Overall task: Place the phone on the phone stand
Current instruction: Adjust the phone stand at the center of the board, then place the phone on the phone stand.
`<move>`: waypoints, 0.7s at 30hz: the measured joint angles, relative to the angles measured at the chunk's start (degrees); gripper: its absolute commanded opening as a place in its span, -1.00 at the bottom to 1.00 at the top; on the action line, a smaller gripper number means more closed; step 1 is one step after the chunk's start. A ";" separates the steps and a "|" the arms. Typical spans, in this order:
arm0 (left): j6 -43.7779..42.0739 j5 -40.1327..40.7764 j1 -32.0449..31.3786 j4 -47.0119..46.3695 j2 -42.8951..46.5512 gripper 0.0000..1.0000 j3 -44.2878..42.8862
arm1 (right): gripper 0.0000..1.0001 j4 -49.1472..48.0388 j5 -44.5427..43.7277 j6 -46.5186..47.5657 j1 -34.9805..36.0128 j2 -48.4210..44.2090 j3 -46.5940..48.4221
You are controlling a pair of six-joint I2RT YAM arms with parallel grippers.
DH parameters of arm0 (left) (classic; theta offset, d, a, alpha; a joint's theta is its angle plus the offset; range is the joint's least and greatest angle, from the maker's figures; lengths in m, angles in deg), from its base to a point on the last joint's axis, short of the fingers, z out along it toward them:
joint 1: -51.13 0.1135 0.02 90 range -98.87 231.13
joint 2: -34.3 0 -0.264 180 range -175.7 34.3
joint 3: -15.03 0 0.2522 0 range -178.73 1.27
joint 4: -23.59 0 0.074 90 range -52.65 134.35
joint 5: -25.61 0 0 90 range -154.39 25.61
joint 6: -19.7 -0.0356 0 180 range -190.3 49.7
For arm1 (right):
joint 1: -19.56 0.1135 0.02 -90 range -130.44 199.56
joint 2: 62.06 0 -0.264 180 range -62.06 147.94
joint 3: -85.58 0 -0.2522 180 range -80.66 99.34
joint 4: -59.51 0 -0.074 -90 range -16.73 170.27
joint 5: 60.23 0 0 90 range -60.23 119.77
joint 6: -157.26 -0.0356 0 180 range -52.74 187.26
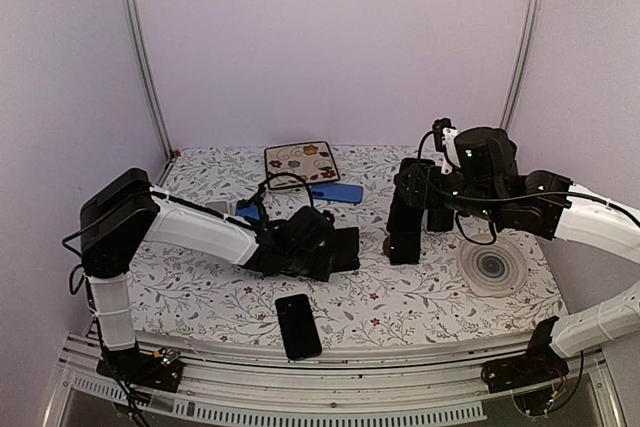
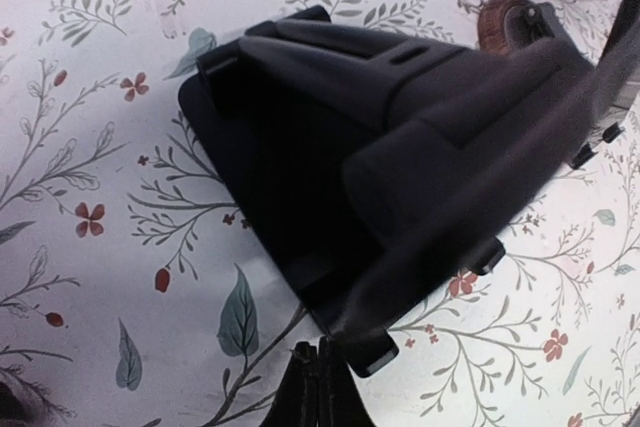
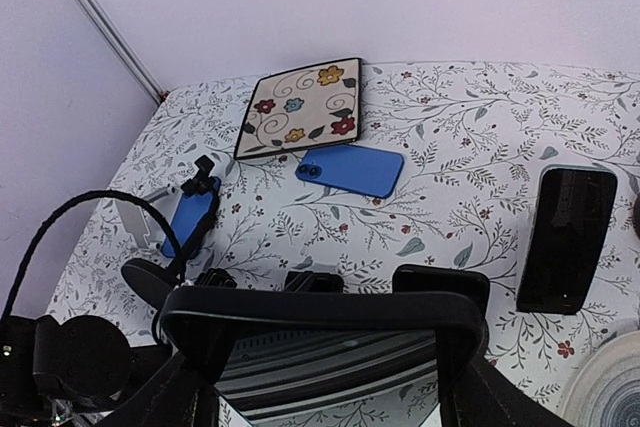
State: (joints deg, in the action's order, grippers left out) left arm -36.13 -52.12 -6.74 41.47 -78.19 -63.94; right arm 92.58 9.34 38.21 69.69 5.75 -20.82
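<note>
The black phone stand point(image 1: 346, 249) sits mid-table and fills the left wrist view point(image 2: 360, 147). My left gripper point(image 2: 318, 352) is shut with nothing between its fingers, and its tips rest at the stand's near base edge point(image 1: 326, 255). My right gripper point(image 3: 322, 372) is shut across the width of a black phone point(image 3: 320, 312), whose glossy screen faces the camera. In the top view that phone point(image 1: 404, 217) hangs upright, just right of the stand. In the right wrist view the held phone hides most of the stand.
Another black phone point(image 1: 298, 325) lies near the front edge and one more point(image 3: 565, 237) below the right arm. A blue phone point(image 1: 335, 192) and a flowered tile point(image 1: 302, 160) lie at the back. A round grey disc point(image 1: 492, 267) and a small brown piece point(image 2: 500, 22) are at the right.
</note>
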 measured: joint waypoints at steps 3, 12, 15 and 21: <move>-0.02 0.02 0.00 0.04 1.33 -1.00 1.11 | -0.79 0.00 0.00 0.28 0.87 2.25 0.55; 0.02 -0.13 0.00 -0.37 8.31 -1.00 5.51 | -0.81 -1.25 -0.52 0.42 3.58 7.37 1.79; -0.02 -0.26 0.00 -0.52 11.52 -1.00 6.67 | -0.83 -1.73 -1.73 0.42 4.87 9.27 3.02; -0.13 -1.14 0.24 -2.16 18.05 -1.00 9.22 | -0.83 -2.64 -4.55 0.42 6.99 11.43 4.04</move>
State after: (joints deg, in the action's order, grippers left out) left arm -36.26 -53.25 -6.50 39.31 -60.14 -54.72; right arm 89.94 4.80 38.62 76.68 17.18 -16.78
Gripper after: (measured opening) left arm 0.004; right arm 0.728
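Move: The left hand's shut fingertips sit low at the phone stand's near left side; the stand's middle is about 5 cm ahead, 4 cm to the right and 2 cm higher. The blue phone lies some 21 cm ahead and 3 cm right, the loose black phone 13 cm back and 7 cm left. From the right hand, already holding a phone, the stand is roughly 4 cm ahead, 9 cm left and 22 cm below. Upward, slowly at first and then faster, the left hand comes free of the phone stand's near left side, rising about 8 cm while easing a little left and tilting some 10 degrees, fingers still shut. Meanwhile the right hand keeps its grip on its phone and carries it leftward about 6 cm and down 3 cm, towards the stand. ##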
